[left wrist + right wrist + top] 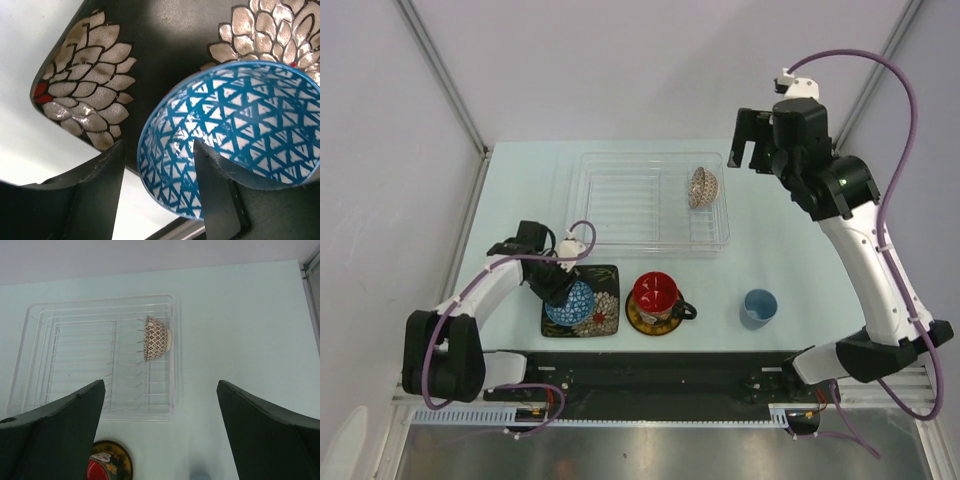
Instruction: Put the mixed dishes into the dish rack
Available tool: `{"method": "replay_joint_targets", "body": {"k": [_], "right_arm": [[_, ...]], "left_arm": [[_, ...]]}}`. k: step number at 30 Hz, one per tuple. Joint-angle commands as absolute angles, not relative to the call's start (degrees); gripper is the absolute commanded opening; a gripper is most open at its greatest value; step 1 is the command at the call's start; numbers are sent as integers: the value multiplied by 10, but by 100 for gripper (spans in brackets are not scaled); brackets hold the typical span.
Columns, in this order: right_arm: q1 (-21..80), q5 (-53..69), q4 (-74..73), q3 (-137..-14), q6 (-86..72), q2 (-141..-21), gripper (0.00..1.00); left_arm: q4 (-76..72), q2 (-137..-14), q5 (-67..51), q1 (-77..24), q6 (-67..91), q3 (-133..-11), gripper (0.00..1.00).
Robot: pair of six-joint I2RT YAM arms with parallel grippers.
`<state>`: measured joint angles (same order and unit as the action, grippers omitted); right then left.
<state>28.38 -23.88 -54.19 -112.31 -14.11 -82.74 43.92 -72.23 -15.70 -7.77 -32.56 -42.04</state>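
Note:
A blue patterned bowl (pixel 570 303) (pixel 250 120) sits on the black square floral plate (pixel 603 310) (pixel 165 45) at the near left. My left gripper (pixel 556 284) (pixel 159 170) is open and straddles the bowl's rim, one finger inside and the other outside with a gap. The red-inside cup (pixel 655 291) (pixel 100 472) stands on the yellow-brown saucer (pixel 642 322) (pixel 116 460). A light blue cup (pixel 759 307) stands to the right. The clear dish rack (pixel 620 215) (pixel 75 355) holds the beige patterned bowl (pixel 703 187) (pixel 156 338) on edge. My right gripper (pixel 750 142) (pixel 160 405) hangs open above the rack's right end, holding nothing.
The pale table (pixel 790 250) is bounded by white walls with metal posts (pixel 445 80) at the back corners. A black rail (pixel 650 368) with the arm bases runs along the near edge. Purple cables (pixel 895 90) loop off both arms.

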Motion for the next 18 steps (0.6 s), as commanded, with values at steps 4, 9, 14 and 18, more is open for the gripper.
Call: {"method": "replay_joint_targets", "body": {"k": [4, 9, 14, 18], "right_arm": [[235, -156, -507, -1065, -189, -756, 100], [235, -143, -501, -1032, -192, -767, 100], [239, -142, -497, -1019, -185, -782, 100], [241, -152, -496, -1020, -174, -789, 99]], "left_arm": [[397, -749, -187, -82, -330, -410, 10], [408, -749, -183, -82, -331, -422, 0], [438, -737, -197, -80, -325, -459, 0], [529, -702, -230, -74, -330, -541, 0]]}}
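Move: My left hand is already down at the blue bowl, open fingers straddling its far-left rim; the bowl's middle lies about 4 cm back, 4 cm right and 2 cm below. The square plate beneath it is centred some 6 cm right and 4 cm back, the red mug about 24 cm right and 3 cm back, the dish rack's middle roughly 22 cm right and 20 cm ahead. From my right hand, high up, the bowl is some 41 cm left, 17 cm back and 38 cm lower. I shut my left fingers on the blue bowl's rim, pinching its wall while the hand shifts nearly 2 cm right, dips slightly and rolls about 5 degrees; then, keeping the pinch, I start rising, ending about 1.5 cm higher. My right hand, open and empty, swings some 3 cm back-left and returns, sinking about 4.5 cm beside the rack, touching nothing. ##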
